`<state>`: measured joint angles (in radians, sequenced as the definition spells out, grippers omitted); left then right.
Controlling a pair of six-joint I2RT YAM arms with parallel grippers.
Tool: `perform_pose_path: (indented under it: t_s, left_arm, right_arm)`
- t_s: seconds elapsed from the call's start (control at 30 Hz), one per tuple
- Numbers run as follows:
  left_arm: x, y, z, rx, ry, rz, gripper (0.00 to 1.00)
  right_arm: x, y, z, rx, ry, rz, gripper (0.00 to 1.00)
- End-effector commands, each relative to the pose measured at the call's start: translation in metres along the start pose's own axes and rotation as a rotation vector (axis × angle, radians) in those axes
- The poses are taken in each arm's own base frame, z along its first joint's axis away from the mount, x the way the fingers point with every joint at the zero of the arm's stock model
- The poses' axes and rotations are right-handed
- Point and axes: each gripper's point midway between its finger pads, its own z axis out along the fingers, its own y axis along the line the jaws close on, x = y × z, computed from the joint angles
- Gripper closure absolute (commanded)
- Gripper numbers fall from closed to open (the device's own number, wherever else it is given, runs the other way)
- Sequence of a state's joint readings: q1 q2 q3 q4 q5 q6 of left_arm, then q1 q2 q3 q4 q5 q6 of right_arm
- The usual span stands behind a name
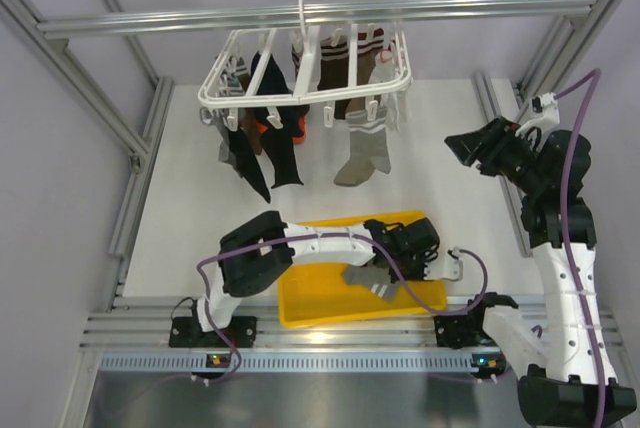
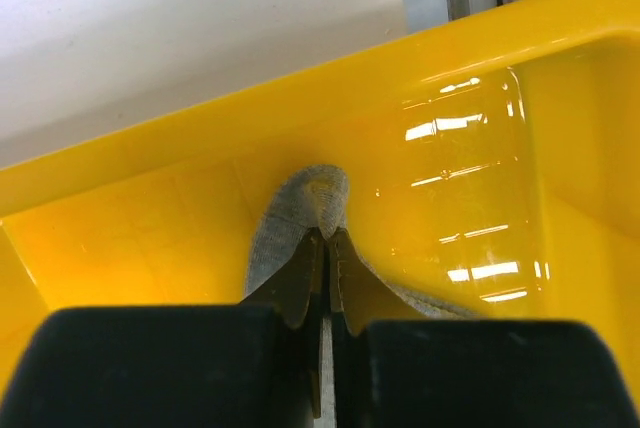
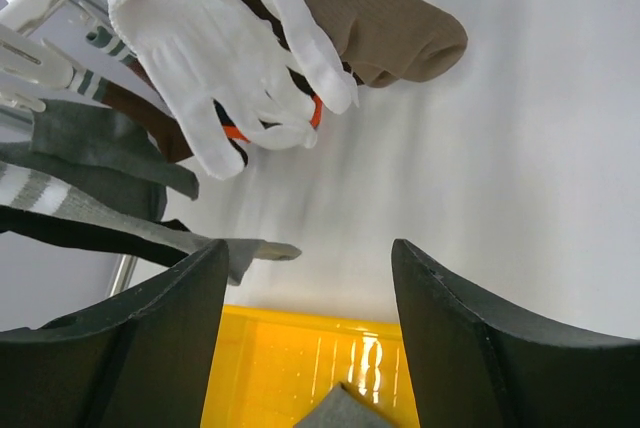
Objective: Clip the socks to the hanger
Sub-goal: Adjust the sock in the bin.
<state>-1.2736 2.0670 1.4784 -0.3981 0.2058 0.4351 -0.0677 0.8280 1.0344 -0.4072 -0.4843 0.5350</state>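
A grey sock [image 1: 371, 282] with white stripes lies in the yellow tray [image 1: 300, 310]. My left gripper [image 1: 397, 266] reaches down into the tray and is shut on a fold of this sock [image 2: 298, 216]; the jaws [image 2: 327, 235] pinch the cloth between them. The other grey sock [image 1: 361, 155] hangs clipped to the white hanger [image 1: 305, 76] at the back. My right gripper [image 1: 466, 149] is open and empty, held high at the right of the hanger. The right wrist view [image 3: 308, 248] shows the hung grey sock [image 3: 70, 203] at left and the tray sock [image 3: 346, 412] below.
Black and navy socks [image 1: 276, 155], brown striped socks [image 1: 335, 63] and a white glove [image 3: 232, 60] also hang from the hanger under a metal crossbar [image 1: 300, 16]. A brown sock [image 3: 395, 28] hangs nearby. Aluminium frame rails run along both table sides.
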Motion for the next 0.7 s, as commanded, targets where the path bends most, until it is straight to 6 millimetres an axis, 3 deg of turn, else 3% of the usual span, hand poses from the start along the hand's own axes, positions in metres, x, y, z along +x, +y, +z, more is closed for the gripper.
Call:
perform_pose_path:
  t_s: [0.0,0.07,0.1,0.2,0.33,0.47,0.67]
  left_arm:
    - [-0.056,0.009,-0.05,-0.065,-0.163,0.006,1.0]
    - [-0.074,0.013,-0.069,-0.093,-0.242,-0.026,1.0]
    - [-0.082,0.012,-0.089,-0.104,-0.285,-0.037,1.0]
    - [-0.088,0.015,-0.119,-0.111,-0.383,-0.131,1.0]
    - [-0.07,0.023,-0.144,-0.096,-0.445,-0.304,1.0]
    - [-0.025,0.041,-0.158,-0.134,-0.43,-0.441,1.0]
    - [0.061,0.042,-0.149,-0.166,-0.346,-0.586,1.0]
  right_arm:
    - [-0.022,0.018,-0.004,-0.063,-0.054,-0.038,0.35]
    - [-0.021,0.017,-0.002,-0.065,-0.051,-0.035,0.35]
    - [-0.022,0.018,-0.001,-0.073,-0.053,-0.037,0.35]
    - [-0.023,0.019,0.002,-0.085,-0.05,-0.035,0.36]
    - [-0.021,0.019,0.005,-0.101,-0.036,-0.04,0.37]
    - [-0.015,0.021,0.004,-0.13,-0.011,-0.084,0.37]
    - [-0.001,0.017,0.003,-0.14,0.046,-0.145,0.39]
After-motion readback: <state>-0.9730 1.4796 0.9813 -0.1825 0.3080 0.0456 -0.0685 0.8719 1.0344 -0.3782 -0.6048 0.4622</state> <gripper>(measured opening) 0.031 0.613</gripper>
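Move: My left hand already pinches the grey sock's toe down in the bin; the bin's middle lies about 11 cm to my left, level ahead. The sock's striped cuff is some 7 cm left and 4 cm back, and the bin's right rim about 5 cm to the right. The hanging striped sock is roughly 16 cm ahead, 11 cm left and 23 cm up. From my right hand the bin's middle is some 14 cm back, 17 cm left and 31 cm down. Keeping the toe pinched, I lift my left hand almost straight up about 16 cm, then swing it left and forward over the middle of the bin, sinking again on the way. I end some 11 cm left and 6 cm forward of where I gripped, still about 10 cm higher, the wrist turned roughly 30 degrees counter-clockwise. ##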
